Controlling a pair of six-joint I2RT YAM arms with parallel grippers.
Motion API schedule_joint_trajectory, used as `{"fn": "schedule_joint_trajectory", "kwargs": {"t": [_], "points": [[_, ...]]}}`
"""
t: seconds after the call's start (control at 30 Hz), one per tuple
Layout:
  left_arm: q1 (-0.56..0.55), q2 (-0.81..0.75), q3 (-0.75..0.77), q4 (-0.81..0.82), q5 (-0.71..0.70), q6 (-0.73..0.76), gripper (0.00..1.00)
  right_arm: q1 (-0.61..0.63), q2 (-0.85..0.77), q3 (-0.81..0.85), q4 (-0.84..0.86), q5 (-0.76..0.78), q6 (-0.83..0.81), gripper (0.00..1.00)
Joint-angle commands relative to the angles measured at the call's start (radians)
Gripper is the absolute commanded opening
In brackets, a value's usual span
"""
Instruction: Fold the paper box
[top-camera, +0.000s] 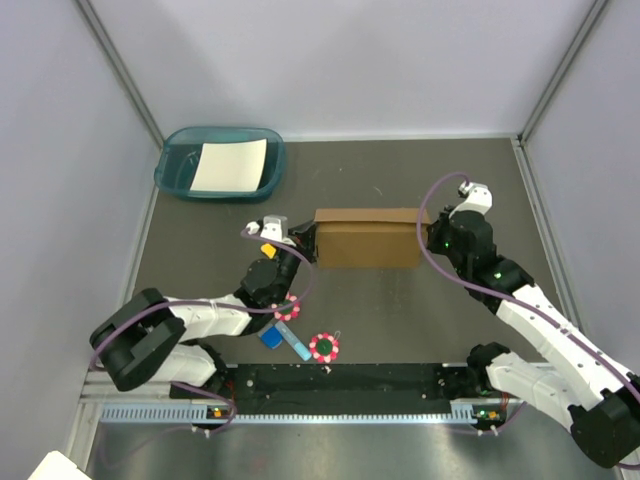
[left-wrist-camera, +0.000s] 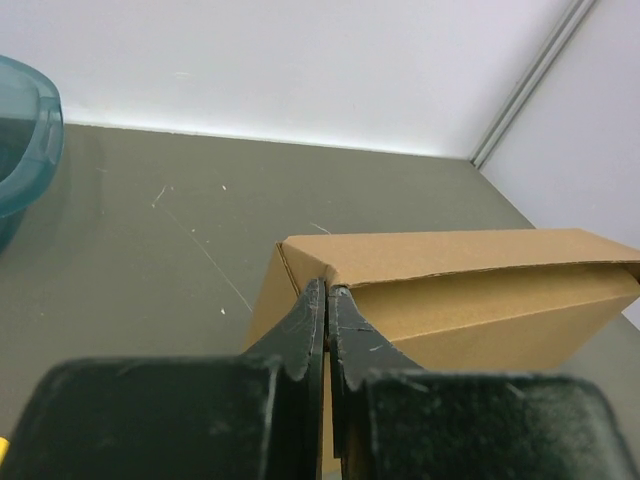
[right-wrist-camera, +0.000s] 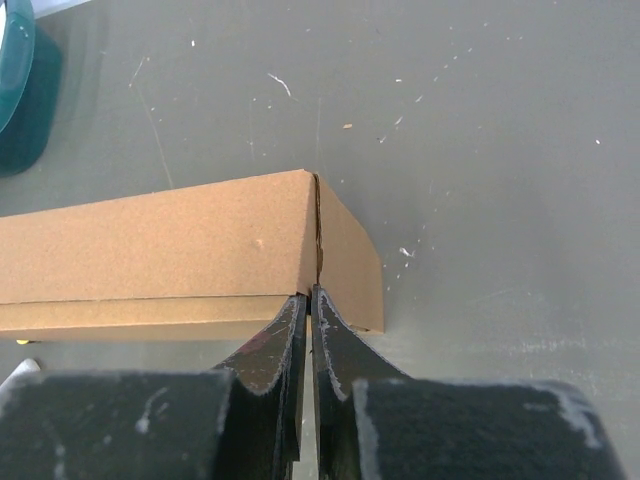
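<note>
The paper box (top-camera: 365, 240) lies folded into a closed brown cardboard block in the middle of the table. My left gripper (top-camera: 302, 240) is shut, its tips against the box's left end. In the left wrist view the shut tips (left-wrist-camera: 327, 290) touch the near top corner of the box (left-wrist-camera: 470, 300), with nothing visibly held. My right gripper (top-camera: 428, 240) is shut at the box's right end. In the right wrist view its tips (right-wrist-camera: 309, 293) meet the seam at the corner of the box (right-wrist-camera: 150, 240).
A teal tray (top-camera: 170, 170) holding a white sheet (top-camera: 230, 165) stands at the back left. Near the left arm lie a red-and-white round piece (top-camera: 323, 346), a blue piece (top-camera: 270, 337) and a yellow piece (top-camera: 268, 247). A black rail (top-camera: 340, 380) runs along the front edge.
</note>
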Motion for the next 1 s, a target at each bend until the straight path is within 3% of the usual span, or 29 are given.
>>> {"fn": "schedule_joint_trajectory", "kwargs": {"t": [0.0,0.27,0.53,0.63,0.9,0.97], "points": [[-0.043,0.122,-0.084,-0.372,0.049,-0.086,0.00,0.002,0.024,0.002,-0.149,0.012,-0.016,0.03],[-0.049,0.223,-0.112,-0.355,0.026,-0.124,0.00,0.002,0.008,0.001,-0.153,0.001,-0.021,0.12],[-0.049,0.196,-0.090,-0.416,-0.021,-0.124,0.00,0.000,-0.044,0.082,-0.214,-0.011,-0.047,0.42],[-0.051,0.179,-0.076,-0.423,-0.023,-0.118,0.00,0.002,-0.058,0.146,-0.251,-0.006,-0.050,0.48],[-0.049,0.148,-0.014,-0.542,-0.023,-0.121,0.01,0.002,-0.081,0.258,-0.187,-0.092,-0.035,0.49],[-0.049,0.133,0.003,-0.582,-0.023,-0.130,0.12,0.002,-0.081,0.234,-0.130,-0.129,-0.020,0.45]]}}
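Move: The box stands between my hands, and both nearly shut grippers are already at the robot-side corners of its lid. From my left hand its middle is roughly 12 cm right, 3 cm ahead and 9 cm down; the yellow piece lies about 12 cm left, 6 ahead, and the near red-and-white ring 7 left, 9 back, both 16 cm below. From my right hand the box's middle is some 12 cm left, 3 ahead, 9 below. I keep my closed left fingertips bearing on the lid's left corner, sinking about 1 cm with a slight roll, left side down, then easing some 1 cm right. My right hand lingers at the other corner, opens its fingers about halfway, draws back a couple of centimetres and then rises quickly some 7 cm, clear of the box. ##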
